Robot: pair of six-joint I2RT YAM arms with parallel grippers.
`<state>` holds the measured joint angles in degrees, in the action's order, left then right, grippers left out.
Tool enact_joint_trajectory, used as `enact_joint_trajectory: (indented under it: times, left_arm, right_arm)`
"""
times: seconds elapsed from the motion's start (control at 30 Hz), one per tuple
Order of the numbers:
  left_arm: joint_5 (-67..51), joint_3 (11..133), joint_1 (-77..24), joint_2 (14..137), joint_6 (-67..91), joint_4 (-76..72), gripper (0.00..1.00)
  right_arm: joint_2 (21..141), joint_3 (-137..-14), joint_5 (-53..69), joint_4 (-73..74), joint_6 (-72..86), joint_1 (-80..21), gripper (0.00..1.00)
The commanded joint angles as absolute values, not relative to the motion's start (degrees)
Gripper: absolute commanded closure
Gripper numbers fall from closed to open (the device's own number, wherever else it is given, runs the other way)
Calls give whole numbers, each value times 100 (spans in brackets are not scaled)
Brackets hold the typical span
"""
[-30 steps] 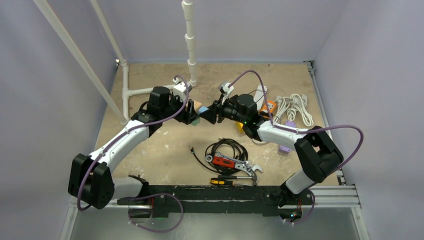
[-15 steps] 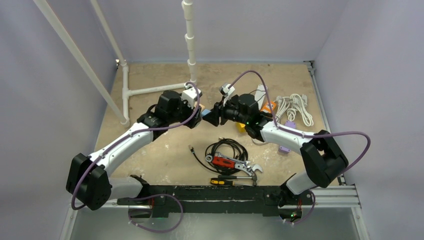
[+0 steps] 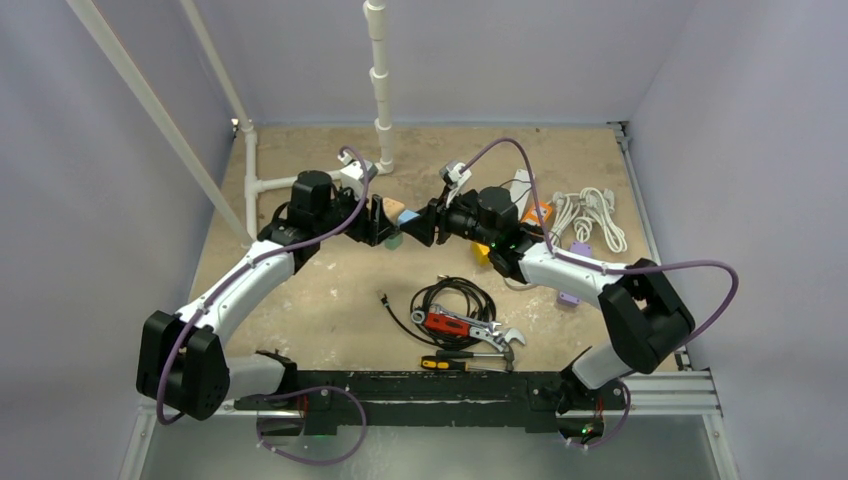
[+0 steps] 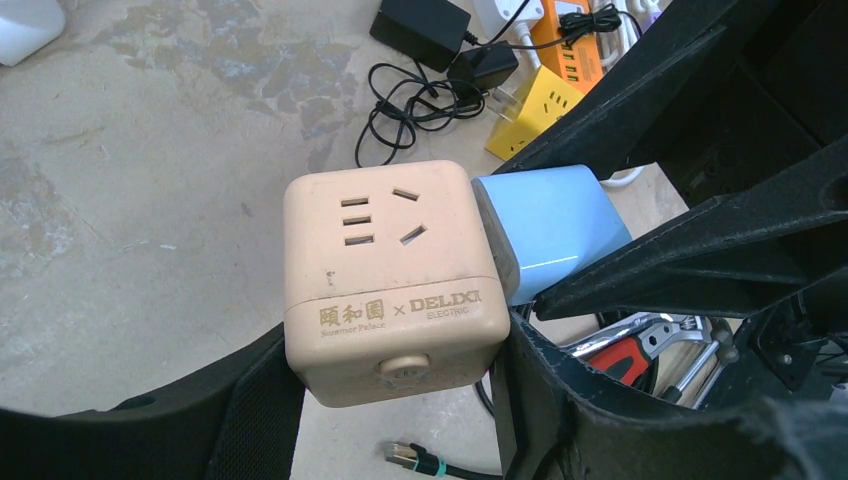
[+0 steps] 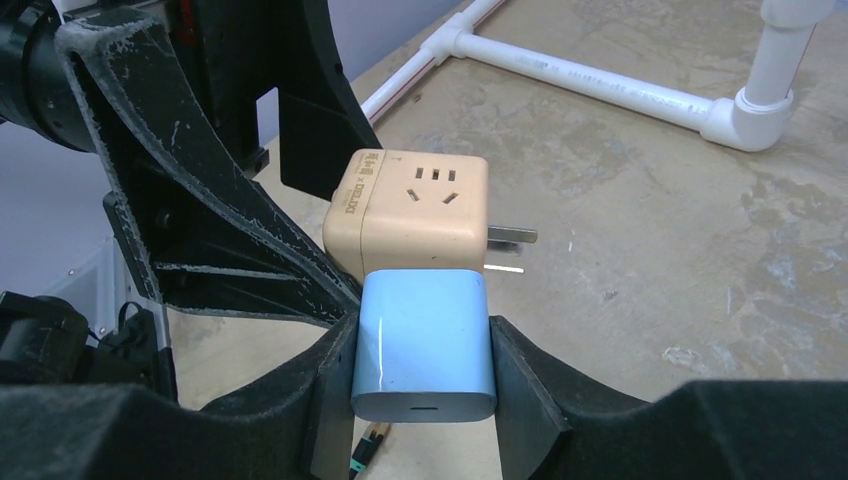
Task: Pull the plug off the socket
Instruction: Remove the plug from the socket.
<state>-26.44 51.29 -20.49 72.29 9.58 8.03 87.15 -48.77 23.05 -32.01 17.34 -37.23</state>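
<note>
A beige cube socket (image 4: 390,270) with "DELIXI" printed on it is held above the table, and my left gripper (image 4: 395,385) is shut on its lower part. A light blue plug (image 5: 425,340) sits tilted at one face of the socket (image 5: 415,205), with my right gripper (image 5: 425,395) shut on its sides. A narrow gap shows between plug (image 4: 550,225) and socket. The socket's own metal prongs (image 5: 510,237) stick out free. In the top view the two grippers meet nose to nose at the socket (image 3: 396,211), mid-table.
White PVC pipes (image 3: 290,182) run along the back left. A black cable coil (image 3: 455,298), a red-handled wrench (image 3: 465,326) and a screwdriver (image 3: 455,360) lie below the grippers. A yellow cube socket (image 4: 532,110), an orange power strip (image 3: 541,211) and white cords (image 3: 590,215) crowd the back right.
The left arm swung right toward the right gripper, then back left to about where it began. The right arm shifted only slightly. Both grips are unchanged, plug and socket now slightly apart.
</note>
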Motion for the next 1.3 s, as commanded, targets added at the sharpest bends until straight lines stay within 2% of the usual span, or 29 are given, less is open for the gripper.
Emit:
enact_joint_trajectory:
  times: [0.0,0.13,0.3,0.7,0.83,1.0,1.27]
  left_arm:
    - [-2686,5188,-1749,7040,1170,334,100]
    - [-2455,5174,-1801,7017,1016,428,100]
    - [-1475,5298,-2418,6996,349,956,100]
    - [-1140,5405,-2760,7070,37,1227,100]
    - [-1319,5372,-2517,7041,285,1091,100]
    - [-1990,5197,-1619,6891,1173,544,100]
    - [-1706,5015,-1389,6461,1400,438,100]
  right_arm:
    - [8779,-4731,1995,-2988,1582,-3569,100]
    - [8692,-4834,2024,-2939,1582,-3571,100]
    - [8518,-4984,1923,-2724,1591,-3569,100]
    - [8271,-5423,1788,-2189,1424,-3569,100]
    - [8198,-5361,1584,-2193,1500,-3571,100]
    - [7805,-5165,600,-2073,1975,-3476,100]
    - [7158,-4068,-227,-2144,2764,-2281,100]
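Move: The beige socket in the left hand sits just beyond the blue plug in the right fingers, about 3 cm ahead and 4 cm left of the right hand, at its height. From the left hand, the plug is some 2 cm back and 4 cm right, level with it. On the table, roughly 16 to 18 cm below the right hand, the yellow cube lies about 16 cm to its right, straight across, and the black wire tangle 9 cm right and 6 cm ahead. Both hands keep their grips on the joined plug and socket and dip them together, the left sinking about 3 cm and rolling its left side up. They then pull apart: the right hand goes about 11 cm right and some 5 cm forward, rising slightly and turning clockwise, while the left rolls back, climbs again and swings 6 cm left and a little forward, turning counter-clockwise. ##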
